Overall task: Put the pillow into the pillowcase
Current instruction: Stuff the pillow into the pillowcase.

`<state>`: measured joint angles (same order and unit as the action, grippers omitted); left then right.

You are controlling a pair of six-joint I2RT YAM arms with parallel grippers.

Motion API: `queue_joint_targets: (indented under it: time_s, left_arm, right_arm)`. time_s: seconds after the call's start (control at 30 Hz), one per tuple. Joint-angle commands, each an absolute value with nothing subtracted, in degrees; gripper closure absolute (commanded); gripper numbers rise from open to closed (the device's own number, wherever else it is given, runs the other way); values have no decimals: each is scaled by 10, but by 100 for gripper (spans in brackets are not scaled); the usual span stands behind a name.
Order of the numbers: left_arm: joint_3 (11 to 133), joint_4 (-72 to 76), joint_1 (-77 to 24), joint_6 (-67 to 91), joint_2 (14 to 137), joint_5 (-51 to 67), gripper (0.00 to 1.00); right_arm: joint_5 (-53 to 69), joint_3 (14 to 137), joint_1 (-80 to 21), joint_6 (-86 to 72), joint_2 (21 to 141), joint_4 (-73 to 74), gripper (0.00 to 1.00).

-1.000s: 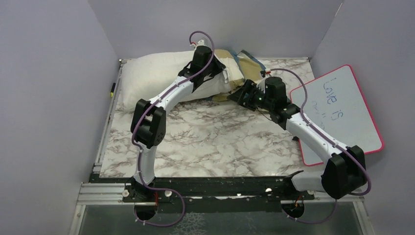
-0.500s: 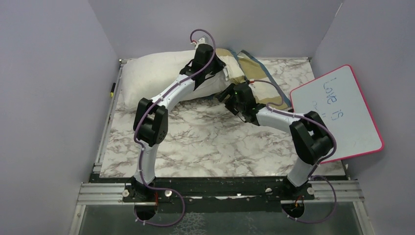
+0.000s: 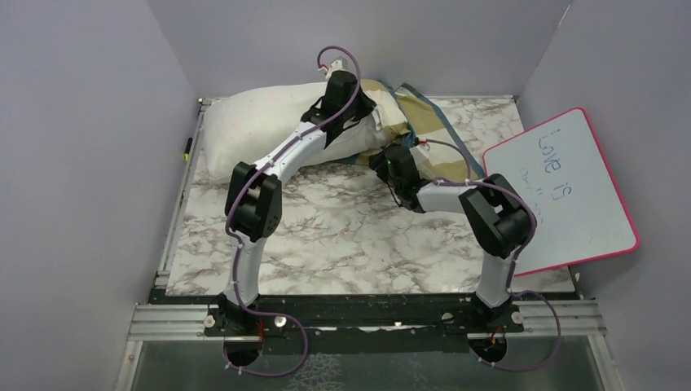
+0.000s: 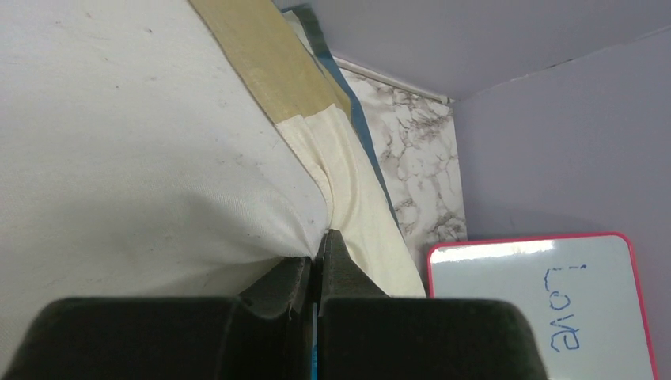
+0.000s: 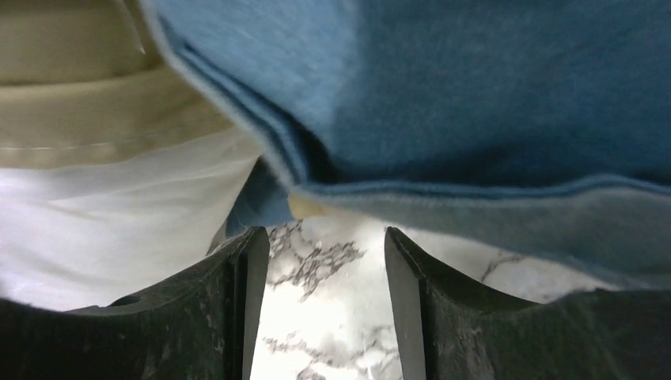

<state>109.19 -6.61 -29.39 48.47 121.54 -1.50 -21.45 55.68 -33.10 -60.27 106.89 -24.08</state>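
The plump off-white pillow (image 3: 253,122) lies at the back left of the table, its right end under the mouth of the pillowcase (image 3: 424,122), a blue, tan and cream sack. My left gripper (image 3: 373,124) is shut on the pillowcase's cream hem (image 4: 356,198), right against the pillow (image 4: 119,142). My right gripper (image 3: 380,157) sits low at the pillowcase's near edge. In the right wrist view it (image 5: 326,245) stands open over bare marble. Blue pillowcase fabric (image 5: 475,79) hangs just beyond its fingertips, and the pillow (image 5: 119,222) is on the left.
A pink-rimmed whiteboard (image 3: 570,187) leans at the right edge of the marble table (image 3: 350,236). A dark marker (image 3: 187,148) lies past the table's left edge. Purple walls close in the back and both sides.
The right arm has come down, bringing its gripper to the pillowcase's near edge, and its jaws have narrowed somewhat. The left arm has kept its hold and place.
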Motion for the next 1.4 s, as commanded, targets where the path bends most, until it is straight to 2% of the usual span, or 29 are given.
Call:
queue_joint_targets:
  time_s: [0.0,0.07,0.1,0.13,0.17,0.2,0.23,0.33,0.43,0.77,1.03,1.37]
  left_arm:
    - [1138,-25,-297,470,1219,-45,100]
    - [1141,-21,-297,469,1221,-50,100]
    - [1143,-19,-297,469,1223,-54,100]
    - [1147,-19,-298,469,1226,-58,100]
    - [1150,-18,-298,467,1229,-61,100]
    - [1154,-20,-298,466,1232,-64,100]
    - [1156,-20,-298,466,1235,-68,100]
    - [1158,-12,-299,464,1241,-79,100]
    - [1160,-4,-305,461,1249,-90,100]
    - [1163,-5,-319,449,1258,-113,100]
    - [1216,-16,-322,478,1257,-96,100]
    - [1234,10,-333,613,1201,-125,100]
  right_arm:
    - [-267,584,-333,-541,1129,-371,40]
    - [-264,601,-333,-504,1162,-428,37]
    - [-262,609,-333,-503,1178,-440,39]
    - [-258,612,-333,-495,1195,-464,47]
    - [-247,608,-333,-475,1205,-503,78]
    - [-222,602,-334,-439,1215,-564,96]
    - [-193,603,-333,-404,1222,-612,99]
    - [-84,620,-339,-358,1227,-667,100]
    - [-45,608,-369,-329,1215,-714,100]
    - [-25,559,-400,-335,1230,-746,100]
    - [79,545,-381,-372,1141,-656,100]
    - [165,593,-380,-282,911,-362,100]
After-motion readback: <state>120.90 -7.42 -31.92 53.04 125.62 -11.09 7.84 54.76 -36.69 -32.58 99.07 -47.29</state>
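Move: The near rim of the pillowcase, which the open right fingers go for, lies about 4 cm ahead of the right hand, 2 cm to its left and 1 cm lower. From that hand the pillow's middle is some 26 cm left, 7 cm ahead and 2 cm up; the pillowcase's middle is 12 cm right and 8 cm ahead, 3 cm lower. The left hand already pinches the pillow's white cloth; the near rim lies some 9 cm back from it, straight below by 16 cm. Forward about 4 cm and slightly down, the right hand slides to the pillowcase's near rim and shuts on it, then sweeps it some 8 cm left and back, and lastly lifts it about 11 cm, fingers tilting up some 30 degrees and swinging counter-clockwise. The left hand keeps its pinch on the pillow, easing 2 cm forward, then raising it 5 cm. ##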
